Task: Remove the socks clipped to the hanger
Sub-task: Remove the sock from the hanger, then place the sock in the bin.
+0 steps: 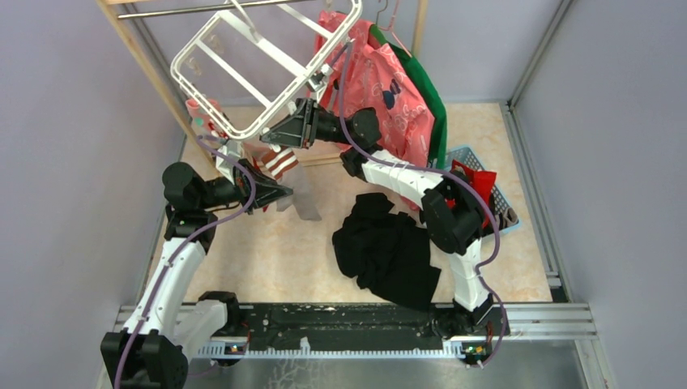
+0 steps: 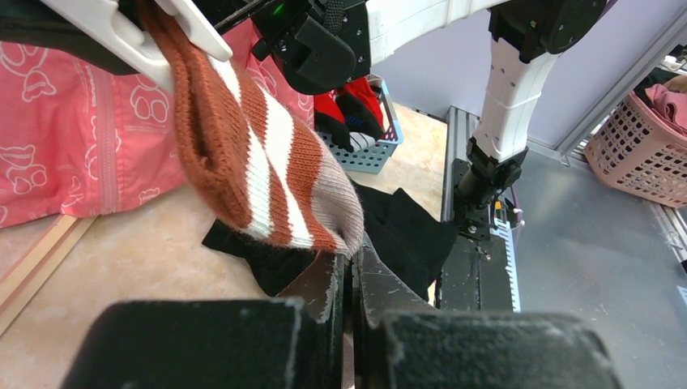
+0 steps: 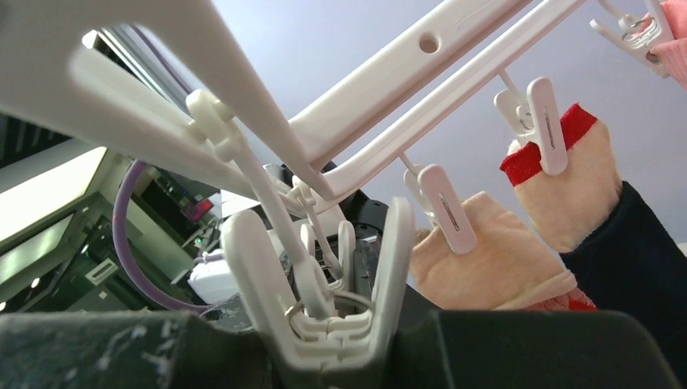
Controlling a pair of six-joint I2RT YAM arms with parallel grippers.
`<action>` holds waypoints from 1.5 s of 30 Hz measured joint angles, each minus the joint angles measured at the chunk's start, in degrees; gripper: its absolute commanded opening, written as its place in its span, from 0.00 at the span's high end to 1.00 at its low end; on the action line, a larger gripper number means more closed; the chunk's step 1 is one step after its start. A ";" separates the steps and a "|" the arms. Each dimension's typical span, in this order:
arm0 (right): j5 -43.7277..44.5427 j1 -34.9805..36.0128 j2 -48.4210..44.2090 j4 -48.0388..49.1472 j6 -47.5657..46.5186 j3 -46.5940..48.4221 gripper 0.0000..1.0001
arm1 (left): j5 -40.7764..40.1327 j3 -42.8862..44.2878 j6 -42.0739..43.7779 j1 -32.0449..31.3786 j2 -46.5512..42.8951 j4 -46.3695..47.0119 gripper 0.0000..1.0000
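The white hanger (image 1: 243,57) hangs tilted from the rail. A rust and white striped sock (image 2: 259,154) dangles from one of its clips (image 2: 138,40). My left gripper (image 2: 354,247) is shut on that sock's grey middle part, seen from above as the left gripper (image 1: 279,190) under the sock (image 1: 279,162). My right gripper (image 1: 271,138) reaches the rack's lower edge. In the right wrist view a white clip (image 3: 324,275) sits pinched between the right gripper's (image 3: 332,324) fingers. Two pale pink socks with red cuffs (image 3: 567,194) (image 3: 494,259) and a dark navy sock (image 3: 640,251) hang clipped nearby.
A pink printed shirt (image 1: 389,97) and a green garment (image 1: 433,105) hang behind the right arm. A black cloth heap (image 1: 385,247) lies on the floor. A blue basket (image 1: 486,174) with red items stands to the right. A wooden post (image 1: 150,73) stands left.
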 measured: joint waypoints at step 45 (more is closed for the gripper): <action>-2.71 -10.67 -24.98 -22.93 -35.45 -39.80 0.20 | 3.50 4.76 19.93 0.11 -2.71 -21.90 1.00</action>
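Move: The right fingers already pinch the hanger clip that holds the striped sock's cuff; that sock's middle is about 8 cm back, 4 cm right and 11 cm below them. A clipped beige sock is some 8 cm to their left, 4 cm ahead and 5 cm lower, and the pink shirt about 22 cm right, 8 cm ahead and 8 cm lower. From the left hand, already gripping the striped sock, the clip is roughly 8 cm ahead, 3 cm left and 10 cm up. Keeping the clip squeezed, the right hand shifts about 6 cm forward, opening wide on the way to let go of the clip, then swings back and right and sinks some 15 cm, fingertips tipping down about 25 degrees. The left hand keeps its pinch on the striped sock, dipping 3.5 cm and drawing slightly back, then rising most of the way again. ##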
